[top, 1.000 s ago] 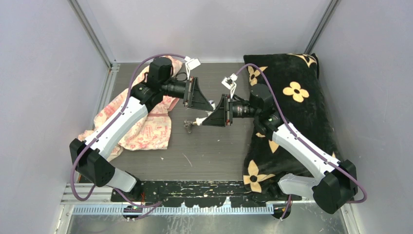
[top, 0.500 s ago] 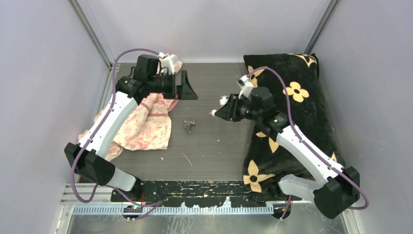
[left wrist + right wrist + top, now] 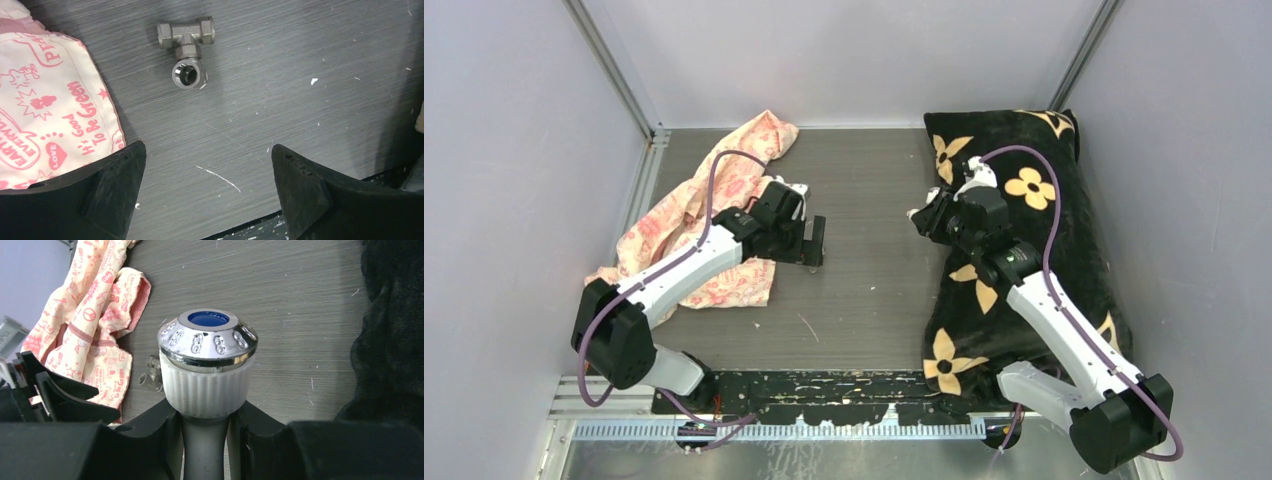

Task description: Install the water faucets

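Observation:
The dark grey metal T-shaped fitting (image 3: 186, 42) lies on the grey table, ahead of my left gripper (image 3: 207, 187). That gripper is open and empty, with its fingers spread wide above the table. In the top view the left gripper (image 3: 812, 242) points down and hides the fitting. My right gripper (image 3: 205, 432) is shut on the grey stem of the white tap (image 3: 207, 375), whose chrome, blue-centred knob faces the camera. In the top view the right gripper (image 3: 927, 216) is held above the table by the pillow's edge. The fitting also shows small in the right wrist view (image 3: 151, 379).
A pink printed cloth (image 3: 714, 215) lies at the left, its edge close to the fitting (image 3: 50, 115). A black pillow with gold flowers (image 3: 1034, 240) fills the right side. Grey walls enclose the table on three sides.
My left arm has swung from the back left down and forward, over the fitting. My right arm has drawn back to the right toward the pillow, still holding the tap.

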`<state>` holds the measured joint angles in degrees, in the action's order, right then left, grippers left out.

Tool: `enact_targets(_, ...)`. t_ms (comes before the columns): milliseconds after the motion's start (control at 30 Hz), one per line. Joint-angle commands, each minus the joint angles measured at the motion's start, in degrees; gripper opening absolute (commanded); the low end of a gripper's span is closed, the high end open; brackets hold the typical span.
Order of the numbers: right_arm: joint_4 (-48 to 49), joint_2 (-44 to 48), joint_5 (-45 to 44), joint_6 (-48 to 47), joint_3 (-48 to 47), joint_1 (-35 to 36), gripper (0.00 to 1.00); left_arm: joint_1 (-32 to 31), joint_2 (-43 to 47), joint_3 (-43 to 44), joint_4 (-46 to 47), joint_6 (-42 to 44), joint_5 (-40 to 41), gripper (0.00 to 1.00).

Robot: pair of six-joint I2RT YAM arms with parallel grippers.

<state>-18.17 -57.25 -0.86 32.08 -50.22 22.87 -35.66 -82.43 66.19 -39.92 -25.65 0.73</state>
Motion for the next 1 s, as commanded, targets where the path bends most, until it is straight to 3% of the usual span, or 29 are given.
enact_targets(0,4.4,0.5,-1.1,1.6,0.4,0.2,0.01,0.6,-0.5,-4.6,10.9,-6.4,0.8,0.90)
enact_targets(100,5.3,-0.4,0.0,2.5,0.6,0.2,0.01,0.6,-2.8,-7.3,16.0,-8.8,2.8,0.78)
enact_targets(400,5.3,-0.6,3.5,3.2,0.6,0.3,0.01,0.7,-12.9,-4.8,18.7,-8.8,3.3,0.72)
enact_targets(800,4.7,-0.5,4.7,2.8,0.9,0.3,0.01,1.3,-20.6,-1.9,21.4,-5.0,3.3,0.44)
enact_targets(867,4.2,-0.9,5.1,2.5,0.7,0.3,0.01,1.7,-21.1,-1.3,20.9,-4.5,3.3,0.37)
enact_targets(967,4.0,-1.5,6.6,1.8,0.6,0.3,0.01,2.1,-21.3,-0.6,19.9,-3.7,2.9,0.15)
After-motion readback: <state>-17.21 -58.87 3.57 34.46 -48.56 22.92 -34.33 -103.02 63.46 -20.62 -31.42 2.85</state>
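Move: The tee fitting stands on the table about 6 cm ahead of the left hand, 2 cm to its right and some 11 cm below. The printed cloth's middle is roughly 17 cm to the left hand's left, 9 cm ahead and 12 cm down. The faucet held in the right hand is some 23 cm to the left hand's right, 4 cm ahead and 9 cm higher; from the right hand the tee fitting lies about 22 cm left, 3 cm ahead and 20 cm below. The left hand sinks about 11 cm with its fingers pointing steeply down, then levels off and eases forward, about 5 cm in all and slightly right, over the tee fitting while its wide-open fingers close and pinch the neck from both sides, between the crossbar and the open elbow. Meanwhile the right hand keeps its grip on the faucet up and clear, only drifting a couple of centimetres down and left. ##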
